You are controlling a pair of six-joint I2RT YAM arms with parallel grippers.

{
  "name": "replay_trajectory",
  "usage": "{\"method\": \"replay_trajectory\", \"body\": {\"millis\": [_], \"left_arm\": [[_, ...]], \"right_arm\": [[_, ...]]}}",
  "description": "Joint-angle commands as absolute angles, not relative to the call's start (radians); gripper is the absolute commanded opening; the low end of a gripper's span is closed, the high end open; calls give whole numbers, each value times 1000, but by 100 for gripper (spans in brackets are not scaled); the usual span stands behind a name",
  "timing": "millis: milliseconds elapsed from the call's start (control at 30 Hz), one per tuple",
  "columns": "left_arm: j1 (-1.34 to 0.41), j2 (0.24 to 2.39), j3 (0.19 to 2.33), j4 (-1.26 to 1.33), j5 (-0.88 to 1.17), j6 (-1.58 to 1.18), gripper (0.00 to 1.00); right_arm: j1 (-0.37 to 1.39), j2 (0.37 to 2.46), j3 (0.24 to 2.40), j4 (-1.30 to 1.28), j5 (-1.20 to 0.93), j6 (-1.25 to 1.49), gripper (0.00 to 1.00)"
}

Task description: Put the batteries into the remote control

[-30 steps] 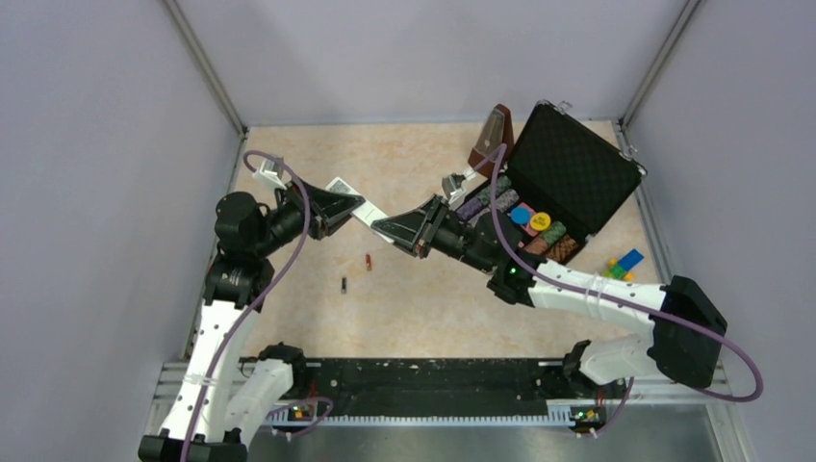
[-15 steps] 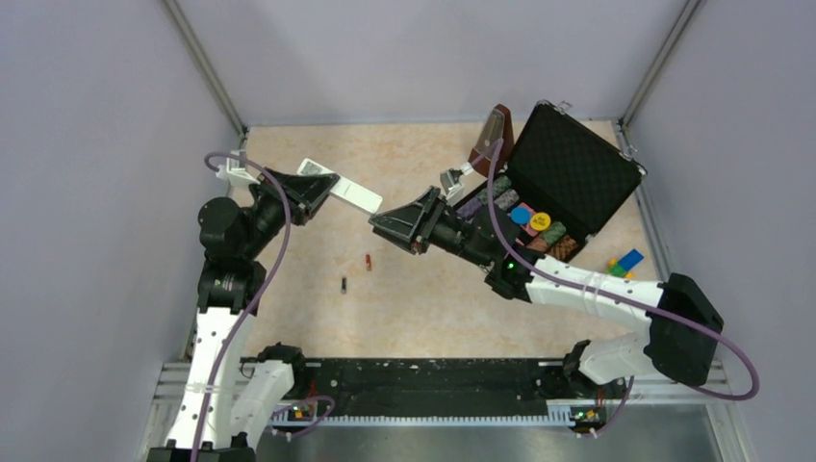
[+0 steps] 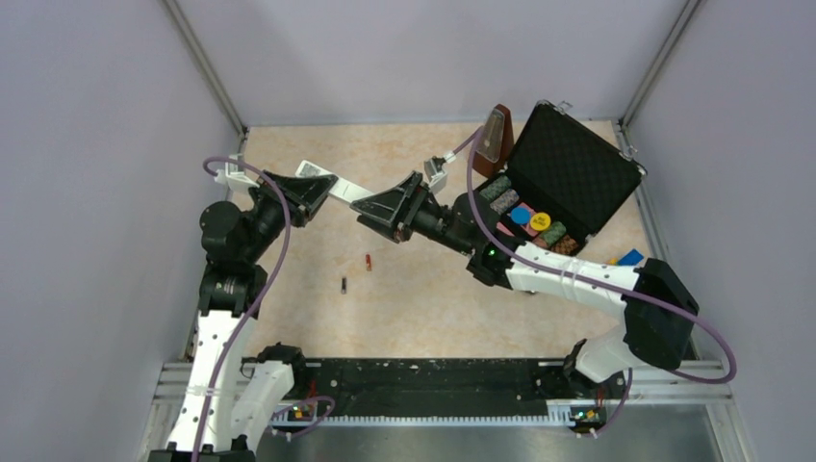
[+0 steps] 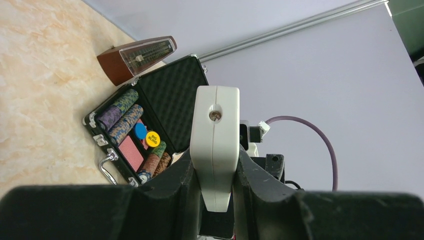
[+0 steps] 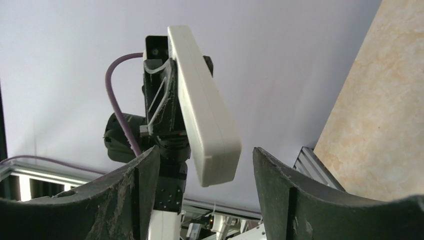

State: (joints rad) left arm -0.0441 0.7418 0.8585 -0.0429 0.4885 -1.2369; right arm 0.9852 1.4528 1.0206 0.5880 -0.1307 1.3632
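My left gripper [image 3: 313, 192] is shut on the white remote control [image 3: 332, 186] and holds it in the air, its free end pointing right. In the left wrist view the remote [image 4: 216, 135] stands end-on between the fingers [image 4: 175, 180]. My right gripper [image 3: 370, 205] is open, its jaws on either side of the remote's free end [image 5: 206, 117] without touching it. The red battery [image 3: 368, 261] and the black battery [image 3: 344, 284] lie on the table below, apart from both grippers.
An open black case [image 3: 553, 192] of poker chips sits at the back right, with a brown metronome [image 3: 495, 135] beside its open lid. Coloured toy blocks [image 3: 625, 260] lie right of the case. Grey walls close in the table [image 3: 404, 308].
My left gripper lifted the remote up and back to the left. My right gripper then moved left after it, and its open jaws now stand round the remote's free end.
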Motion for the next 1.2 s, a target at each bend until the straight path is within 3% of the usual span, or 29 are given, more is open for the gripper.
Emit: {"method": "replay_trajectory", "body": {"millis": [0, 167, 633, 700, 900, 1167], "left_arm": [[-43, 715, 843, 44, 488, -1267, 0], [-43, 712, 800, 116, 524, -1336, 0], [-43, 682, 813, 45, 518, -1298, 0], [-43, 681, 815, 47, 523, -1296, 0], [-43, 683, 824, 41, 520, -1298, 0], [-43, 717, 882, 31, 464, -1268, 0]], "right_arm": [[980, 1485, 1085, 583, -93, 1381, 67], [971, 1528, 1055, 684, -87, 1476, 65], [952, 1549, 1056, 666, -107, 1496, 61], [951, 1552, 1059, 664, -111, 1499, 57], [952, 1553, 1066, 638, -127, 1502, 30], [949, 1531, 1030, 645, -180, 1500, 14]]}}
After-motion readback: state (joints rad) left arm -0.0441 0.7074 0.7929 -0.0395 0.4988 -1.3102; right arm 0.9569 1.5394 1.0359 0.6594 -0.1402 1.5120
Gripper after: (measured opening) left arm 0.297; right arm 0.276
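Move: My left hand still holds the remote control in the air by its middle, which lies only about 1 cm to that hand's right. For my open right hand the remote's middle is some 5 cm ahead, 5 cm left and 2 cm higher, its near end already close to my fingertips. From the right hand the red battery lies about 4 cm ahead and 5 cm left, the dark battery 3 cm back and 11 cm left, both roughly 37 cm below on the table. I push my open right hand about 2 cm forward and 1 cm left onto the remote's near end, dipping some 2 cm and tipping the fingers slightly down, then rise about 1 cm and close to pinch that end. My left hand keeps its grip throughout and sinks nearly 2 cm with the remote. ##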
